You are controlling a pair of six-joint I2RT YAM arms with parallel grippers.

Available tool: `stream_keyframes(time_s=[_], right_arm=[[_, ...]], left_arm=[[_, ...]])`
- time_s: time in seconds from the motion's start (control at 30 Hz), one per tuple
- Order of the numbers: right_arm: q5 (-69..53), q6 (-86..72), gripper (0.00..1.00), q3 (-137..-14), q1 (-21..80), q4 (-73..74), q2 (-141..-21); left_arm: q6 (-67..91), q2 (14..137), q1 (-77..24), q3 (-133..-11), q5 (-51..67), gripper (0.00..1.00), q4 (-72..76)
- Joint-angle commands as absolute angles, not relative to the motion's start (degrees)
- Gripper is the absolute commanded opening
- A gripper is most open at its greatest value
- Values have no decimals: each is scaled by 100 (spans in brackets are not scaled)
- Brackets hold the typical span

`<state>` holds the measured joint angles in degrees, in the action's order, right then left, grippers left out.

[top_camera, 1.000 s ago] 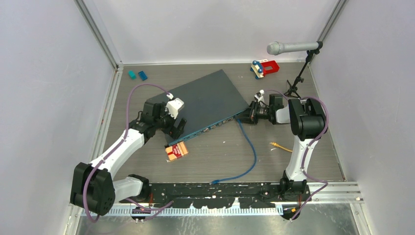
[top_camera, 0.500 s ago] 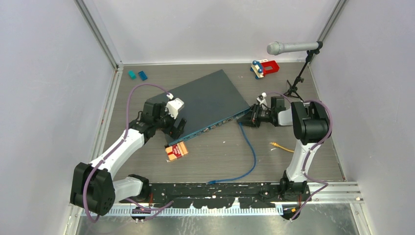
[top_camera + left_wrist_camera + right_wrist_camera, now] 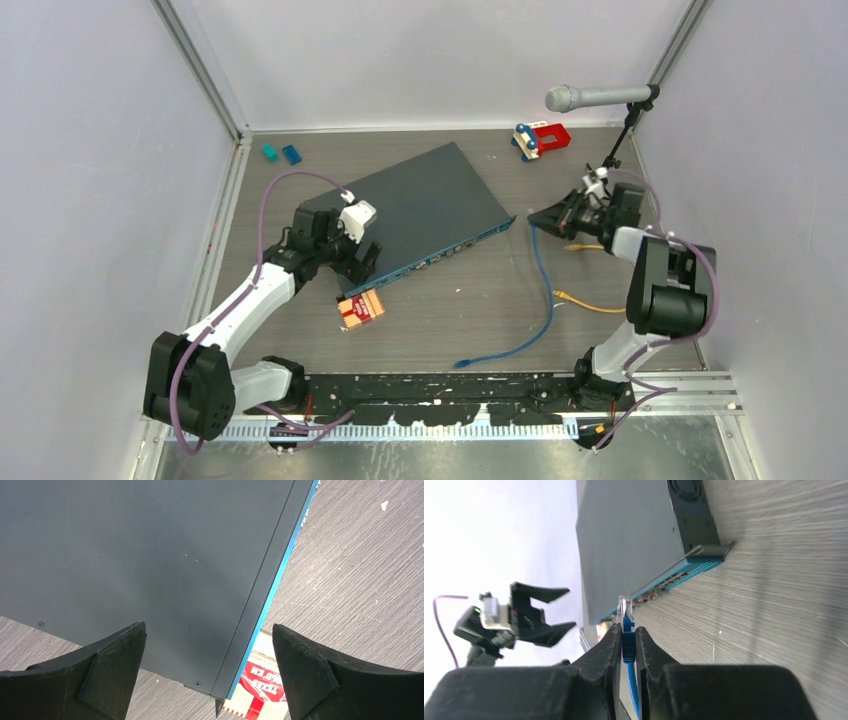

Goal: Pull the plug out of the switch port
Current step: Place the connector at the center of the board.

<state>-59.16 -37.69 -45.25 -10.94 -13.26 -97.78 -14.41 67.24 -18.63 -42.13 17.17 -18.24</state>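
The switch (image 3: 425, 210), a wide slate-grey box with a teal front edge (image 3: 676, 577), lies askew in the middle of the table. My right gripper (image 3: 625, 628) is shut on the blue boot of the plug (image 3: 625, 609). The clear tip of the plug points at the switch but hangs free of it, a short way right of the switch's near right corner. The blue cable (image 3: 541, 290) trails from the plug toward the table's front. My left gripper (image 3: 207, 626) stands open over the switch's near left corner (image 3: 220, 690), one finger on each side, holding nothing.
A red-and-white card packet (image 3: 361, 308) lies just in front of the switch's left corner. A yellow cable (image 3: 585, 301) lies right of the blue one. At the back are a red toy (image 3: 541, 138), teal blocks (image 3: 281, 153) and a microphone on a stand (image 3: 590, 97).
My right gripper has drawn back to the right, away from the switch's front edge. The plug went with it, out of the port, dragging the blue cable. The left arm has not moved.
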Motion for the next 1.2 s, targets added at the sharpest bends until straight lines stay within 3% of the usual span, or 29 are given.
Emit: stream_keyframes(time_s=[0.0,0.23,0.4,0.83,1.17], right_arm=[[-6121,-2846,1,-4925,-1772,282,-9055],[-5985,-116,1,-5800,-2901,3413,-9006],[-5905,649,1,-6006,-3639,3825,-9166],[-5013,1194,3,-6264,-3806,3440,-9663],[-4532,-154,3,-6100,-3812,2139,-9749]], left_arm=[[-1514,6724,-1881,-4441,1909,100,-1794],[-1485,6836,-1915,-4513,1978,100,-1716],[-1480,6878,-1916,-4470,2038,100,-1631],[-1517,6924,-1925,-4397,2085,100,-1529],[-1555,6965,-1925,-4403,2126,100,-1468]])
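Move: The right hand already holds the blue cable's plug, pulled free of the switch. The plug is headed for clear table about 20 cm to the right, 3 cm back and 9 below. The far yellow plug lies level with the hand, some 12 cm right; the near yellow plug about 13 back and 9 right; the switch's right corner 5 ahead, 2 left. From the left hand that clear table is about 60 cm right, 9 ahead. Keeping the blue plug pinched, the right hand sweeps it about 20 cm to the right, away from the switch and past the far yellow plug. It first rises slightly and draws back some 5 cm, then sinks about 5 cm from its peak and eases a little forward again. The wrist tips the fingers some 20 degrees further down and turns slightly clockwise. ##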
